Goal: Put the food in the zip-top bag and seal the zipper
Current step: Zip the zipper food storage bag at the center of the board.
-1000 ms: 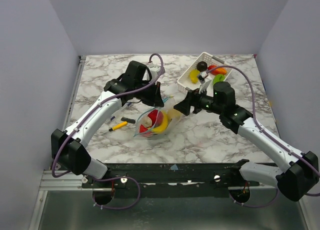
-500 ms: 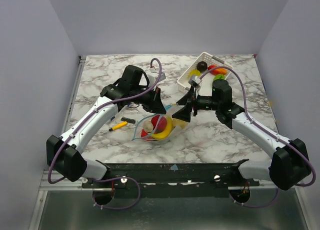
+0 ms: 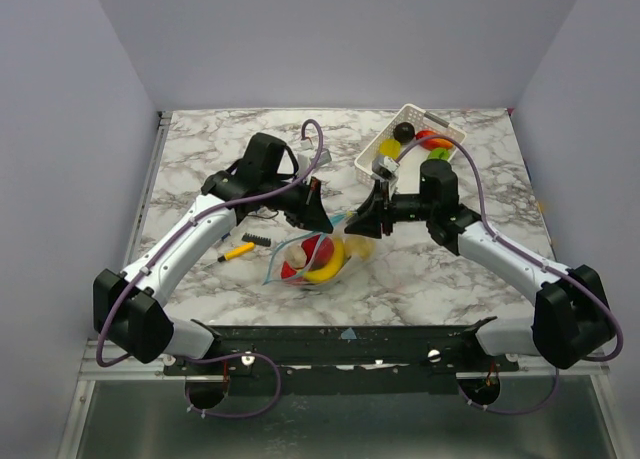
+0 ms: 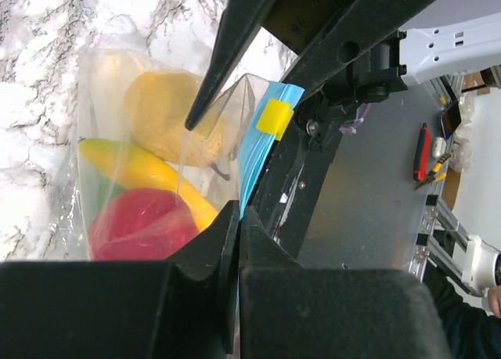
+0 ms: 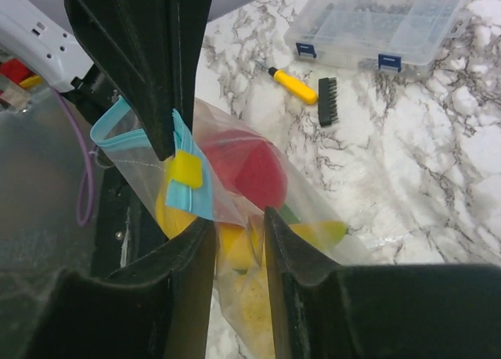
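The zip-top bag (image 3: 312,261) hangs between both grippers, its bottom on the table. Inside it lies food: a red piece (image 4: 139,224), a yellow banana (image 4: 145,171) and a pale yellow lump (image 4: 166,115). My left gripper (image 4: 239,210) (image 3: 318,217) is shut on the light blue zipper (image 4: 254,144), just below its yellow slider (image 4: 274,116). My right gripper (image 5: 239,218) (image 3: 356,224) stands at the bag's mouth. Its jaws are a little apart, with loose bag film (image 5: 258,296) between them. More food (image 3: 430,139) is in the white basket (image 3: 372,151).
A yellow-and-black tool (image 3: 238,250) (image 5: 293,85) and a black bit holder (image 5: 327,101) lie left of the bag. A clear box with blue latches (image 5: 376,23) sits beyond them. The table's near edge and the arm rail (image 3: 340,344) run close under the bag.
My right gripper has stayed at the bag's mouth, and its jaws have narrowed round the film. The left gripper has shifted slightly, and the bag hangs much as before.
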Robot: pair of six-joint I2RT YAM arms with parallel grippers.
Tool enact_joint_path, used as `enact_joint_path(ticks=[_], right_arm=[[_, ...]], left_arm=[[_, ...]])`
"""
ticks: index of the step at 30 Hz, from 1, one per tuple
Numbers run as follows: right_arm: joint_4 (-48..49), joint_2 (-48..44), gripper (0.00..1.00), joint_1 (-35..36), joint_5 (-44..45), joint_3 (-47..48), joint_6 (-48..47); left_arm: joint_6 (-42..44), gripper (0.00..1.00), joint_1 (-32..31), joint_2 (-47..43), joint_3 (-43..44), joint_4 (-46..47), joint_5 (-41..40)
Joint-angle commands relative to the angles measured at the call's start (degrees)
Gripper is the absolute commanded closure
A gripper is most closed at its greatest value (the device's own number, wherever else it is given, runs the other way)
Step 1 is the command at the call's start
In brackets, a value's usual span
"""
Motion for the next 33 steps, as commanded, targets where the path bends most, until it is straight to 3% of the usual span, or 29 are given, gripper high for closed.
enact_joint_path(ticks=[1, 3, 6, 8, 11, 15, 21, 26, 30, 32, 33], right_arm=[[3.76, -0.06, 0.72, -0.27, -3.36, -1.12, 1.82], [4.89, 0.01, 0.84, -0.33, -3.48, -1.34, 3.88], [5.26, 0.6, 0.99, -0.28, -5.34, -1.24, 5.47], [5.28, 0.88, 0.99, -0.27, -5.3, -1.35, 7.25], [5.27, 1.33, 1.0, -0.33, -4.84, -1.12, 10.57], [4.66, 1.07, 0.99, -0.36, -1.7, -0.84, 16.31], [5.99, 1.68, 0.99, -0.42, 2.15, -0.87, 30.92], [5.33, 1.27, 0.99, -0.31, 6.85, -2.2, 40.66], [10.05, 0.15, 1.0, -0.35, 8.59, -5.19, 48.25], [11.18, -0.77, 1.0, -0.35, 9.07, -6.14, 49.86], [11.23, -1.07, 0.99, -0.35, 9.16, -6.18, 50.01]], left_arm=[[-0.69, 1.0, 0.02, 0.24, 0.96, 1.5, -1.23], [-0.6, 0.99, -0.5, -0.25, 0.65, 1.72, -4.41], [0.33, 0.81, -2.75, -1.66, 0.08, 2.32, -11.77], [0.47, 0.65, -4.87, -2.6, -0.11, 2.7, -18.48], [0.64, 0.54, -8.21, -5.16, -1.75, 5.76, -27.34], [1.06, 0.52, -11.69, -8.06, -4.14, 9.35, -36.25], [2.6, 0.53, -15.2, -8.84, -5.69, 10.06, -42.9], [3.28, 0.54, -16.56, -10.18, -8.77, 11.43, -43.0], [3.97, 0.54, -17.49, -11.43, -10.9, 13.1, -42.23], [4.05, 0.59, -17.53, -11.31, -11.01, 13.12, -41.53], [4.06, 0.67, -17.53, -11.19, -10.94, 13.15, -41.04]])
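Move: The zipper's yellow slider sits about 3 cm to the right of the left hand and 1 cm back from it, level with its pinch; it lies about 2 cm to the left of the right hand and 2 cm back from it. Inside the bag, counted from the left hand, the banana is straight below by roughly 10 cm. The red fruit is 2 cm ahead, 3 cm left and 9 cm down, and the potato 2 cm ahead, 6 cm right and 10 cm down. The slider end of the bag is taken over by the right hand: its part-open fingers shut on the film beside the slider and keep hold almost in place, rolling some 40 degrees, forward side down. The left fingers open about halfway and let go of the zipper. That hand dips, lifts back, then sinks to about 3 cm lower, turning to point more forward and down, with the strips between its fingers. ##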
